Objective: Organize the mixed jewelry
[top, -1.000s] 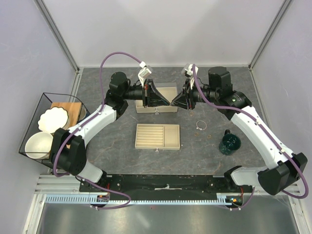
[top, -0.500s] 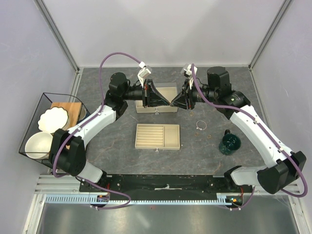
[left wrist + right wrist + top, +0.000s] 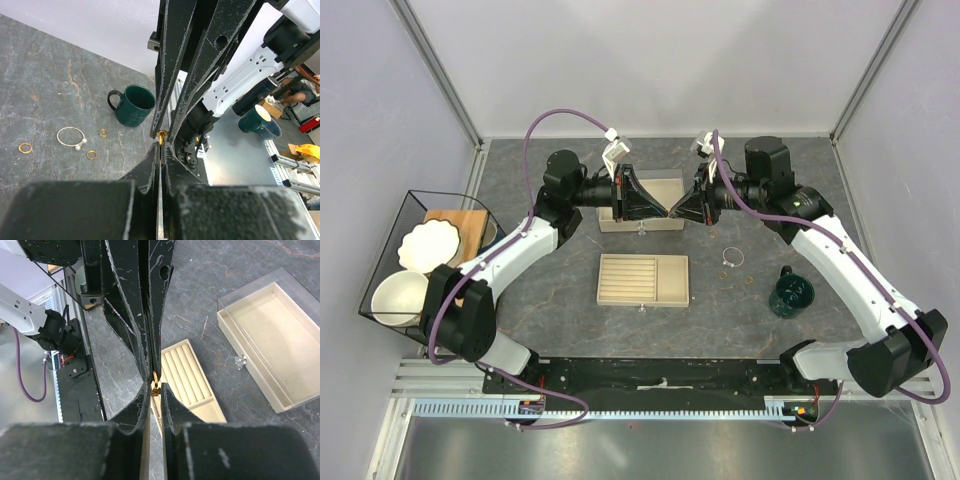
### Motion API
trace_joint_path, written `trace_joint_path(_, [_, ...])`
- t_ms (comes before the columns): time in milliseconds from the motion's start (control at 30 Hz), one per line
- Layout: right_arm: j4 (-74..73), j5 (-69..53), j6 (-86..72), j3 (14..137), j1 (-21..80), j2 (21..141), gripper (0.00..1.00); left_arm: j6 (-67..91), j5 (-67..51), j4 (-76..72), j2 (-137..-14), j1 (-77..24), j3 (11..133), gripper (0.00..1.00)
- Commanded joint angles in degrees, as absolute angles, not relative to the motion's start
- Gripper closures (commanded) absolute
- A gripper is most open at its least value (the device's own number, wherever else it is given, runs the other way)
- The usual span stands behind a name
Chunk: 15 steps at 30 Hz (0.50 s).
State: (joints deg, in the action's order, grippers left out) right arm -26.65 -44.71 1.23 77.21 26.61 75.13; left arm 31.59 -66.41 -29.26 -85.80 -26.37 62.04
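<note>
My two grippers meet tip to tip above the table, between the clear box [image 3: 640, 222] and the beige slotted tray [image 3: 642, 279]. A small gold ring [image 3: 162, 134] stands pinched at the tips of my left gripper [image 3: 161, 142], which is shut on its band. My right gripper [image 3: 156, 390] has its tips against both sides of the ring's ornament [image 3: 155, 391]. On the table lie a thin silver hoop [image 3: 77, 147] and three small gold rings [image 3: 25, 147] [image 3: 91, 155] [image 3: 102, 133].
A dark green mug [image 3: 790, 293] stands right of the loose jewelry. At the left edge a black wire basket [image 3: 380, 250] holds white bowls and a wooden board. The tray [image 3: 187, 382] and open clear box [image 3: 270, 335] lie below the grippers.
The right gripper's jaws have narrowed around the ring's ornament. Both arms have stayed almost in place, and the left gripper has kept its hold.
</note>
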Motion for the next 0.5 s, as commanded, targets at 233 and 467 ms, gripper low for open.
trace_joint_path(233, [-24.87, -44.66, 1.05, 78.49, 26.46, 75.41, 1.00, 30.76, -63.65, -30.24, -83.06, -26.46, 61.78, 0.66])
trace_joint_path(467, [-30.23, -36.58, 5.00, 82.52, 26.89, 77.42, 1.00, 29.53, -52.92, -23.82, -77.00, -19.61, 61.88, 0.22])
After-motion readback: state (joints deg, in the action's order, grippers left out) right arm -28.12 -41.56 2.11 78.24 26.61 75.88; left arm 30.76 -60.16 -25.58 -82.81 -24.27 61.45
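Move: The gold ring stands between the two sets of fingertips: about 1 cm to the right of the left hand's point and level with it, and about 1 cm to the left of the right hand's point. From the right hand, the slotted tray's middle lies roughly 7 cm to the left and 4 cm back, some 27 cm below. The lidded box is about 7 cm left and 14 cm ahead, some 25 cm down, and the bracelet about 14 cm right and 1 cm ahead at table height. After a brief hold with both hands on the gold ring, the left fingers open wide and let it go, and the left hand then draws off about 2 cm forward and 1 cm to its left, turning slightly counter-clockwise, just short of 10 degrees. The right hand keeps the ring pinched in its nearly shut fingertips, its opening unchanged, and only eases about 1 cm forward as the left hand leaves. ##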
